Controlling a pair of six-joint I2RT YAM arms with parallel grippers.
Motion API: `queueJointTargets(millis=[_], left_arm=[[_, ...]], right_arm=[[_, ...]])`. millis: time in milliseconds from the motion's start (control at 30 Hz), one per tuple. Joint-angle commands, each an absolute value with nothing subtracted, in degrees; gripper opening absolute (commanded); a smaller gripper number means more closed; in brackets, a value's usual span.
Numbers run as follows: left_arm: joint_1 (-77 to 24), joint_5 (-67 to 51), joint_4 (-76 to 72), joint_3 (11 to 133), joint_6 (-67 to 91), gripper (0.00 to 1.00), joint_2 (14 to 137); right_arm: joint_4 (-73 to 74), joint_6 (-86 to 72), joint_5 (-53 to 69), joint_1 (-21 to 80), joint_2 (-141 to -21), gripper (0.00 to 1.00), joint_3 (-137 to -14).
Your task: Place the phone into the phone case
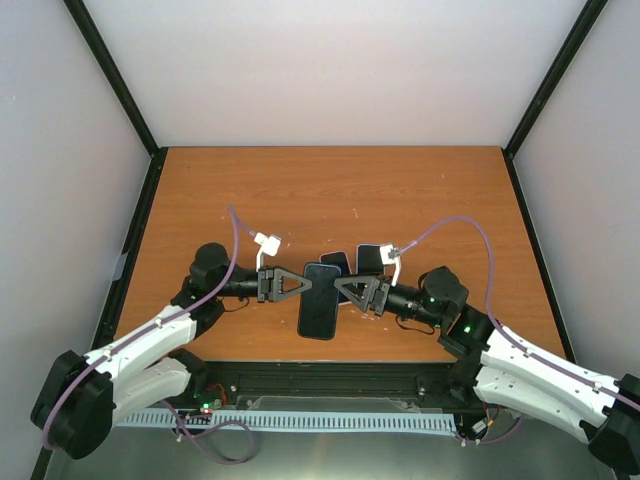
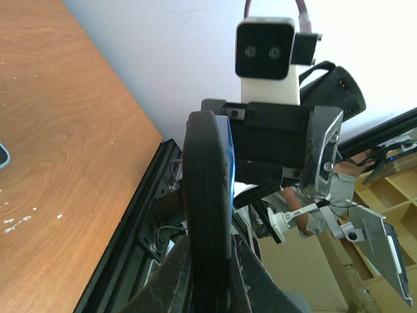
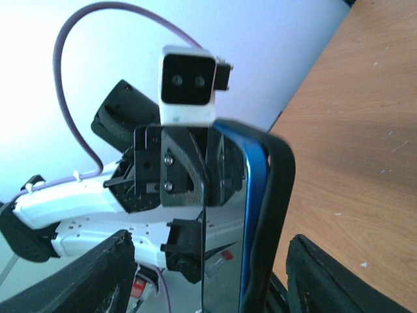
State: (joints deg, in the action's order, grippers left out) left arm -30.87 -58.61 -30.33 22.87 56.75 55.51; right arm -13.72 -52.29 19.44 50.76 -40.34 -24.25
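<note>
A blue-edged phone sits inside a black phone case, held between both arms over the table's near middle. My left gripper is shut on the cased phone's left edge, and its fingers press both faces of the case. The blue rim shows along one side. My right gripper stands open at the opposite edge. Its fingers are spread wide on either side of the screen and touch nothing. From above, the left gripper and right gripper face each other.
Two more dark phone-like slabs lie on the wooden table just behind the held phone. Black frame posts and white walls enclose the table. A black rail runs along the near edge.
</note>
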Motion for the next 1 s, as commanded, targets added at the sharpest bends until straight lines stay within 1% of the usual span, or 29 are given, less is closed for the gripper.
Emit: queueJointTargets(millis=[0, 133, 200, 333, 433, 533, 567, 667, 900, 967], left_arm=[[-30.94, -61.85, -31.05, 25.60, 53.97, 0.00, 54.05], [-30.94, -62.80, -30.55, 25.64, 53.59, 0.00, 53.99], [-30.94, -62.71, -29.30, 25.95, 52.99, 0.00, 53.97], [-30.94, -61.92, -25.36, 26.79, 51.07, 0.00, 53.76], [-30.94, -59.85, -17.95, 28.50, 48.17, 0.00, 53.47], [-30.94, -58.36, -13.77, 29.72, 46.76, 0.00, 53.34], [-30.94, -58.16, -13.06, 29.90, 46.69, 0.00, 53.46], [-30.93, -58.18, -11.55, 30.46, 45.93, 0.00, 54.48], [-30.93, -58.62, -12.71, 30.65, 46.96, 0.00, 55.63], [-30.94, -58.62, -13.54, 30.75, 47.42, 0.00, 55.31]], right_arm=[[-11.63, -51.59, 17.72, 50.67, -43.41, 0.63, -27.56], [-12.85, -51.41, 19.20, 50.71, -45.68, 0.62, -28.82], [-13.95, -51.40, 19.86, 50.70, -46.19, 0.54, -28.98], [-14.70, -50.85, 19.40, 50.70, -45.71, 0.32, -28.87], [-15.45, -49.15, 19.60, 50.71, -44.22, 0.16, -28.45], [-15.44, -45.86, 19.72, 50.67, -41.95, 0.05, -28.07], [-14.58, -45.22, 19.36, 50.71, -41.37, 0.03, -28.20], [-13.57, -44.40, 19.34, 50.71, -40.99, 0.03, -28.17], [-16.25, -44.70, 21.84, 50.71, -43.37, 0.03, -26.85], [-16.57, -45.54, 22.98, 50.70, -44.43, 0.15, -26.59]])
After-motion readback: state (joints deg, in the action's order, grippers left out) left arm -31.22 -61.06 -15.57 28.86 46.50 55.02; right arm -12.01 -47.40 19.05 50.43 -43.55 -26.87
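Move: The phone in its black case is already held level in the left hand, its middle about 3 cm to that hand's right and 3 cm back. From the open right hand that middle lies some 4 cm left and 3 cm back, at about the same height. On the table, roughly 20 cm below the right hand, lie a pink-cased phone about 12 cm ahead and 1 cm right, and a pale-rimmed phone about 14 cm ahead and 10 cm right. The phone and black case stay in the left hand's pinch while the right hand eases in at their right edge, forward, left and slightly down, under 2 cm in all. Its wide-open fingers close and pinch phone and case together; then both hands rise by 1 to 2 cm and sink partway back, both grips kept. ##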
